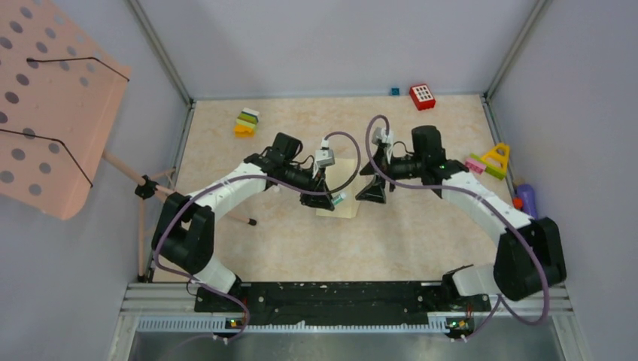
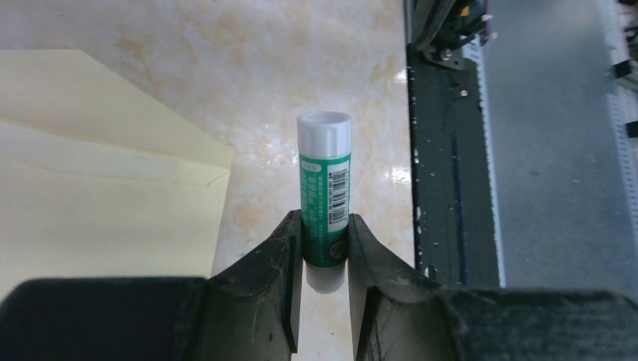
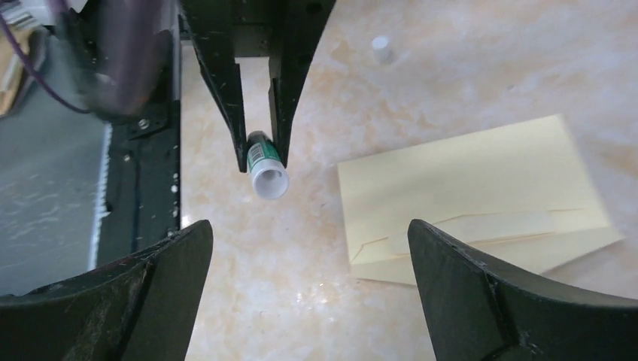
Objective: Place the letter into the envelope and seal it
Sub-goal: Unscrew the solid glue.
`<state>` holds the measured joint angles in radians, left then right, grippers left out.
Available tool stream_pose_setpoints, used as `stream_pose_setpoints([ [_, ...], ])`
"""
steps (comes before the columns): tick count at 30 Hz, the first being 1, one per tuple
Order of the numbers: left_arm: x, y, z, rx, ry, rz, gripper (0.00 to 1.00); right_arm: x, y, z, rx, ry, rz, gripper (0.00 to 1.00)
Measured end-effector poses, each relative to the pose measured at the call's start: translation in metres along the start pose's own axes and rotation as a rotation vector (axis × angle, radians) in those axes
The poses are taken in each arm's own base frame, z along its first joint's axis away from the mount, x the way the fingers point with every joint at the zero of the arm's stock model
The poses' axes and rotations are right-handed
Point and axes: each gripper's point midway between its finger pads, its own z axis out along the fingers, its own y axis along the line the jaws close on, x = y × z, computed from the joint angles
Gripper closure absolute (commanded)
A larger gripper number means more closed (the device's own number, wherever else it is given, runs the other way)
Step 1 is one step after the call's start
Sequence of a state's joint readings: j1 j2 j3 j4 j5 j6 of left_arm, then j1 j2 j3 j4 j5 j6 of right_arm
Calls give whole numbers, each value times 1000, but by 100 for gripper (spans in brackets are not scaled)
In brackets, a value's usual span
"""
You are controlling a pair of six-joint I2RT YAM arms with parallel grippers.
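The pale yellow envelope (image 1: 335, 211) lies flat mid-table with its flap open; it also shows in the left wrist view (image 2: 98, 195) and the right wrist view (image 3: 466, 173). No separate letter shows. My left gripper (image 1: 329, 201) (image 2: 325, 218) is shut on a green glue stick (image 2: 325, 195) with a white end, held above the near part of the envelope. My right gripper (image 1: 372, 194) (image 3: 308, 229) is open wide and empty, just right of the envelope, facing the left gripper's fingers (image 3: 229, 98) and the glue stick (image 3: 265, 169).
A small white cap-like piece (image 3: 382, 49) lies on the table left of the envelope. Toy blocks (image 1: 246, 122) sit far left, a red block (image 1: 422, 96) at the back, coloured toys (image 1: 490, 160) and a purple object (image 1: 527, 199) at the right edge. A pink perforated board (image 1: 53, 105) stands left.
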<state>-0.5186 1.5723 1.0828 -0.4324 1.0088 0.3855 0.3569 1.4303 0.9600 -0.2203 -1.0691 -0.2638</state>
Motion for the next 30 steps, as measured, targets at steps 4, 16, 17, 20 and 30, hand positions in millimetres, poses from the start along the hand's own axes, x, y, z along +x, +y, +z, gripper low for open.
stream_pose_setpoints([
  [4,-3,-12,-7,108,-45,-40,100,-30,10,-19,107,-88,-170,1],
  [16,-4,-34,-7,264,-76,-97,100,-4,31,-8,24,-115,-321,19],
  [17,-2,-34,-6,270,-71,-103,100,-1,35,-4,12,-112,-353,19],
  [20,2,-34,-1,288,-48,-117,100,13,48,4,-22,-109,-440,19],
  [30,14,-46,12,340,18,-118,100,10,53,10,-45,-145,-547,32],
])
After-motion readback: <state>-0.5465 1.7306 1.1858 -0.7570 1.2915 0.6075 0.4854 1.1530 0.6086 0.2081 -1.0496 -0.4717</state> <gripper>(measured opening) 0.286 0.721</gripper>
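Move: The glue stick is already in the left fingers, its white screw end some 3 cm to that hand's right, 2 cm ahead and 2 cm above. From the open right hand that white end lies about 5 cm left, 3 cm back and 2 cm lower. The envelope's middle lies roughly 7 cm ahead, 5 cm left and 16 cm below the right hand; the loose cap stands 15 cm left, 10 cm ahead and 13 cm below the left hand. The right hand, open and empty, first rises about 5 cm off to the side of the stick, then sinks again and draws back some 5 cm towards the white end, rolling its wrist about 30 degrees so the forward finger rises, while the fingers close part way. Meanwhile the left hand keeps its grip on the glue stick and carries it back about 5 cm, bobbing up 2 cm and down again and turning some 20 degrees, partly clockwise. ##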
